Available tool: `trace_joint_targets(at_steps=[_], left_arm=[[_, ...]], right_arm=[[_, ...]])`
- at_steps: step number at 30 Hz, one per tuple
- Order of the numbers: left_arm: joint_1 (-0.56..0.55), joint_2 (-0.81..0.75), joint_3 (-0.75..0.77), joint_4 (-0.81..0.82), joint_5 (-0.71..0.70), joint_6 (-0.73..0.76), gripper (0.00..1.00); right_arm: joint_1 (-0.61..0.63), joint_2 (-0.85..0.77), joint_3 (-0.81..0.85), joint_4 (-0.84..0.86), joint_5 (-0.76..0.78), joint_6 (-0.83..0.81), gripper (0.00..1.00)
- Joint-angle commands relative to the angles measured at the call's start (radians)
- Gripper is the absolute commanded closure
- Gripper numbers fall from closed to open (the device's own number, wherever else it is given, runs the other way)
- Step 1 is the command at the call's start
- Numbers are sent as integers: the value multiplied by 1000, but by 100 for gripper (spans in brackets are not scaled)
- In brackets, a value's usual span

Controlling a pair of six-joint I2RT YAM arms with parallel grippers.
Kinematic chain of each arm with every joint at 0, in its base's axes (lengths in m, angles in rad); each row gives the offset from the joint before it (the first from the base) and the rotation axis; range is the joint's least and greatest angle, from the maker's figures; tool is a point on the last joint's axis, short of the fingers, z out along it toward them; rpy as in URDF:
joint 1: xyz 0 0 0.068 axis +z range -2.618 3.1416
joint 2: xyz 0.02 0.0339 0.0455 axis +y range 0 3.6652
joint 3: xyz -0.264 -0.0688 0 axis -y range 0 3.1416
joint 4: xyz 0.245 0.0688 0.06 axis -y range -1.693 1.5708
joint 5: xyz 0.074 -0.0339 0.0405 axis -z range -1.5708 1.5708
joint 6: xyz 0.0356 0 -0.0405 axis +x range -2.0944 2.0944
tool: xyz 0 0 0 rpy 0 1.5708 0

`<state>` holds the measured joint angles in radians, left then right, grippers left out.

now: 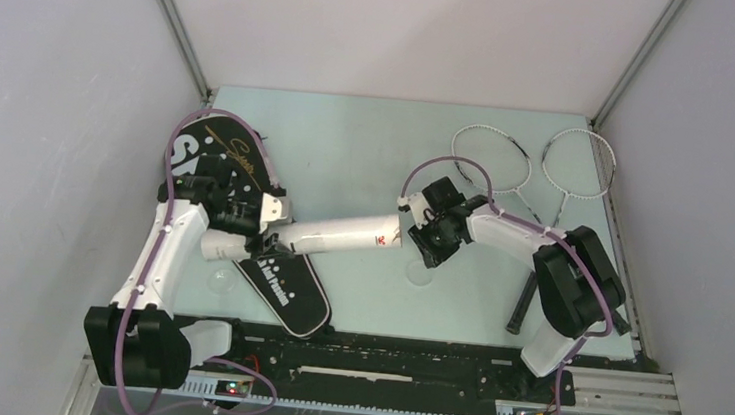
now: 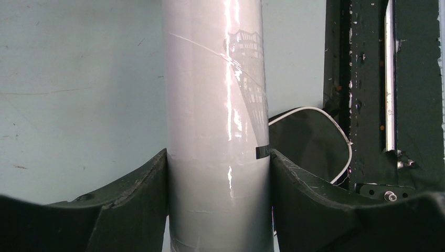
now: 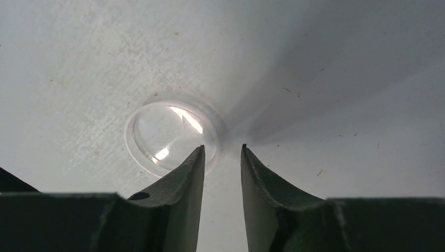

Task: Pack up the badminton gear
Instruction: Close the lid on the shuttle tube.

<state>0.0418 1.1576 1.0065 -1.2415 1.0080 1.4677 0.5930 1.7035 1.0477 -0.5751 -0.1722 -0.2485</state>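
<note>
A long white tube (image 1: 341, 235) hangs tilted above the table, one end over the black racquet-shaped bag (image 1: 210, 149). My left gripper (image 1: 265, 239) is shut on the tube (image 2: 215, 105) near that end, with both pads pressed against its sides. My right gripper (image 1: 432, 248) sits at the tube's other end, pointing down at the table. In the right wrist view it (image 3: 223, 148) is open by a narrow gap, and the rim of a clear round cap (image 3: 170, 136) lies just under its left fingertip. Two thin racquets (image 1: 493, 158) lie at the back right.
The racquets' black handles (image 1: 523, 301) run under my right arm towards the near edge. The bag's white-piped edge (image 2: 315, 136) shows beside the black front rail (image 2: 367, 94). Another clear round lid (image 1: 222, 280) seems to lie near the bag's front end. Walls close in on both sides.
</note>
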Motion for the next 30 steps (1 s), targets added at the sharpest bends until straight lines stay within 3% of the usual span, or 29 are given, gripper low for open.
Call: trace_joint_targets(at_steps=[1, 6, 11, 14, 20, 24, 30], left_arm=[[9, -4, -10, -5, 40, 30, 64], [9, -5, -8, -4, 37, 39, 64], [9, 21, 9, -21, 32, 60, 64], [10, 28, 9, -15, 33, 76, 64], [9, 47, 9, 2, 60, 101, 63], [8, 60, 24, 7, 92, 97, 63], [-7, 92, 35, 7, 196, 63, 63]], right_arm=[[14, 25, -9, 17, 32, -17, 63], [17, 39, -9, 18, 23, -12, 75], [5, 13, -9, 30, 22, -11, 100], [-72, -49, -9, 43, -56, -11, 100], [-354, -216, -9, 83, -537, -3, 100], [-522, -278, -22, 200, -934, 133, 100], [-541, -328, -112, 519, -1115, 450, 100]])
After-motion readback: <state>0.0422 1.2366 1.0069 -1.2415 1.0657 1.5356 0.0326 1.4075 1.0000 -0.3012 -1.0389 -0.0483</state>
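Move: The right hand hovers just over the lid: its middle is some 3 cm to the left, 2 cm back and 2 cm below, so the lid's near rim lies almost between the half-open fingers. The mouth of the shuttle tube hangs about 8 cm left, 2 cm back and 18 cm up; a racket handle lies roughly 24 cm right and 8 cm back. From the left hand, holding the tube, the lid is about 32 cm right, 5 cm ahead and 17 cm below. Pinching the rim of the lid, the right fingers close fully after a sink of about 1 cm, then the hand lifts it briskly off the table, about 18 cm up, drifting forward and a little right. On the way it rolls some 50 degrees so the fingers swing up towards the left, to the tube side. The left hand keeps its grip on the tube, almost still. ##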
